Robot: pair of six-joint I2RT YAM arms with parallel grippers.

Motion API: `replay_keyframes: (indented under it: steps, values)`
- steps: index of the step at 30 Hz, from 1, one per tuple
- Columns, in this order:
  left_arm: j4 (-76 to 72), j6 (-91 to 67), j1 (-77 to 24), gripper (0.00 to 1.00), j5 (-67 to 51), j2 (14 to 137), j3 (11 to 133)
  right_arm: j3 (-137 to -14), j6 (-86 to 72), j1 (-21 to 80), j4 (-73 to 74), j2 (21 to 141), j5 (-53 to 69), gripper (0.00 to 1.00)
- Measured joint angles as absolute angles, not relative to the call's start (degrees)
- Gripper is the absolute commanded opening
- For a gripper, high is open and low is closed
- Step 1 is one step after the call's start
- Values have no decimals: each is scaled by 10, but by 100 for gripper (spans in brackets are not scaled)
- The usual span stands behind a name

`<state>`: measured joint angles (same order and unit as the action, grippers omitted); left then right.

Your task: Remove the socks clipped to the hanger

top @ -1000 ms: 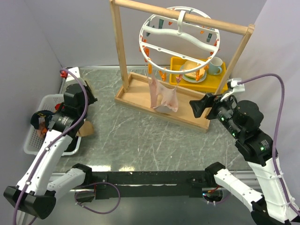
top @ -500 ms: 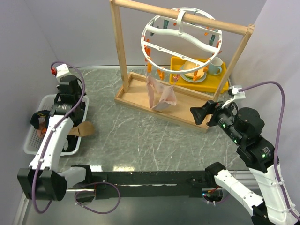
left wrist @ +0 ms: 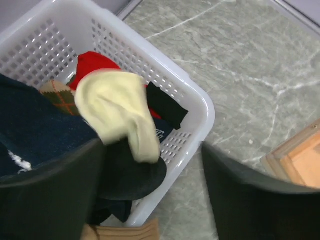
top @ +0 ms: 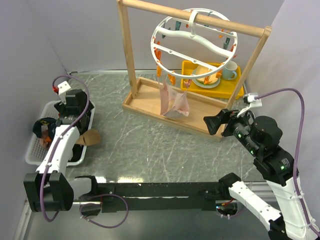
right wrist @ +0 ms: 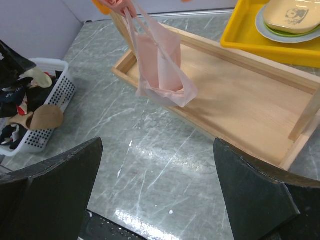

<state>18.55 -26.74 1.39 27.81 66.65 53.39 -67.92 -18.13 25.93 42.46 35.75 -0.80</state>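
The white ring hanger (top: 192, 47) hangs from the wooden rail, with orange and teal clips round it. A pair of pale pink underpants (top: 174, 101) stays clipped to its lower rim; the right wrist view shows them too (right wrist: 161, 65). My left gripper (top: 70, 107) is over the white basket (top: 35, 150), open (left wrist: 152, 195). Just beyond its fingers a pale cream sock (left wrist: 122, 112) is dropping onto red, navy and black socks. A brown sock (top: 89, 137) lies at the basket's edge. My right gripper (top: 212, 121) hangs open and empty (right wrist: 157, 185), short of the pink underpants.
The light wooden frame (top: 130, 50) stands on its base board (top: 150, 102) at the back centre. Behind the frame, a yellow tray (top: 235, 85) carries plates and a mug (top: 230, 70). Walls close in on the left and right.
My left gripper has swung back over the basket and opened, letting go of the pale sock. The right arm drew back slightly; the hanger and pink underpants swayed.
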Motion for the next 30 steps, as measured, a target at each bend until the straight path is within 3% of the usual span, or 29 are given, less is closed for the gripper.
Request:
replay_keyframes:
  steps: [3, 12, 23, 30]
  values:
    - [188, -266, 14, 99, 257, 653, 540, -679, -181, 259, 431, 351, -11, 100]
    - [170, -289, 8, 100, 41, 489, 532, -625, -171, 258, 433, 333, 18, 100]
    - [107, -322, -29, 99, -145, 357, 394, -453, -216, 255, 415, 235, 17, 100]
    - [107, -296, -41, 99, -194, 297, 333, -370, -261, 255, 414, 170, -7, 100]
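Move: The cream sock, just released, is right under the open left fingers, about 9 cm down and some 2 cm ahead and 2 cm left, above the other socks at the basket's far right corner. A red sock is around 4 cm ahead and 6 cm left; the brown sock draped over the right rim is 9 cm back and 5 cm right. From the right hand the cream sock is about 17 cm ahead and 58 cm left, well below. Up and to the right out of the basket, empty, the left hand climbs about 11 cm, then sinks by half of that while carrying on right and drawing back, ending 17 cm to the right over open table; its fingers finish opening and the wrist swings clockwise some 50 degrees. The right hand, empty and wide open, sinks 16 cm in front of the stand, its fingers tipping down slightly. ##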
